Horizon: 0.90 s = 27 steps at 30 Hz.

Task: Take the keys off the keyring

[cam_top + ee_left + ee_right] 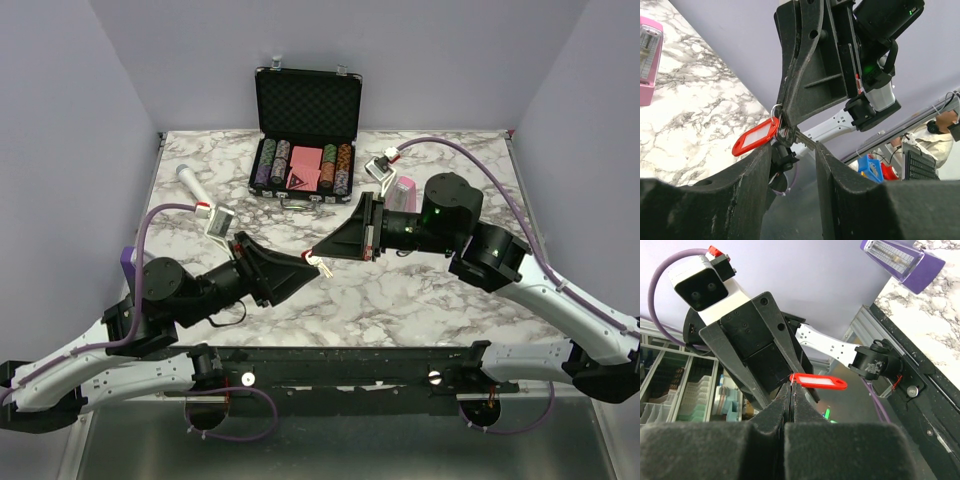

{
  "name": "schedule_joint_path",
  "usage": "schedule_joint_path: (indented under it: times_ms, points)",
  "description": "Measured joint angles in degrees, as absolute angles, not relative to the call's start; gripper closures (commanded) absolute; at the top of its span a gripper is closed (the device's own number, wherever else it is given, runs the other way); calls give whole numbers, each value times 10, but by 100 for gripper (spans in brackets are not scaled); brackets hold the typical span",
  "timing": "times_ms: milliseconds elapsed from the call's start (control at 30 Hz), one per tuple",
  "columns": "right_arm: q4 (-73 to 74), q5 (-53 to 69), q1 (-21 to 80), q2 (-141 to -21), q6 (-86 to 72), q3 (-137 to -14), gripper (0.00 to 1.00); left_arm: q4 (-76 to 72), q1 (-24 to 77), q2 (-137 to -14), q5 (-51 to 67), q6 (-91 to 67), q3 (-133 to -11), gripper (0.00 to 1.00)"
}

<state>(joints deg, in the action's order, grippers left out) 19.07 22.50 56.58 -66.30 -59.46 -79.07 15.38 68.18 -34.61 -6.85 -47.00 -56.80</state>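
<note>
Both grippers meet in the air above the middle of the table. The keyring (756, 136) is a red oval tag that hangs from a small metal ring, and it also shows in the right wrist view as the red tag (819, 382). My right gripper (791, 386) is shut on the keyring where tag and ring join; from above its tip (313, 254) points left. The silver keys (802, 138) hang from the same ring, a small glint (322, 266) in the top view. My left gripper (792, 149) is open, its tips on either side of the keys, the blade reaching its right finger.
An open black case (305, 165) of poker chips and pink cards stands at the back centre. A pink metronome (400, 192) stands behind my right arm, a purple metronome (128, 262) by my left arm. A microphone (190, 180) lies at the back left.
</note>
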Motion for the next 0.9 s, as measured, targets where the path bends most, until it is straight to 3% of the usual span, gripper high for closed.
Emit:
schedule_joint_path:
  times_ms: [400, 700, 833, 900]
  points:
    - [170, 243, 566, -663, -602, -783, 99, 137, 664, -345, -68, -470, -568, 70]
    - [146, 250, 565, -660, -606, -772, 99, 131, 657, -345, -67, -478, -568, 100]
    - [131, 253, 565, -657, -606, -767, 99, 128, 657, -344, -66, -484, -571, 100]
    - [124, 254, 565, -656, -606, -765, 89, 124, 656, -344, -65, -488, -571, 100]
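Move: The keyring, held in the right hand's shut fingertips, is pinched about 1 cm above its hanging ring; that ring is some 2 cm ahead of the open left fingers, 2 cm to their right and 2 cm higher. From the left hand, the keys are straight ahead at 0 cm, 2 cm to the right and 1 cm up; the red tag is about 4 cm ahead, 2 cm to the right and 1 cm up. Around the part of the keyring just beneath the right fingertips, the left fingers close from half open to practically shut, while that hand rises about 2 cm and eases slightly forward to meet it. The right hand keeps its shut grip and brings the ring about 1 cm up and slightly back towards the left fingers. ##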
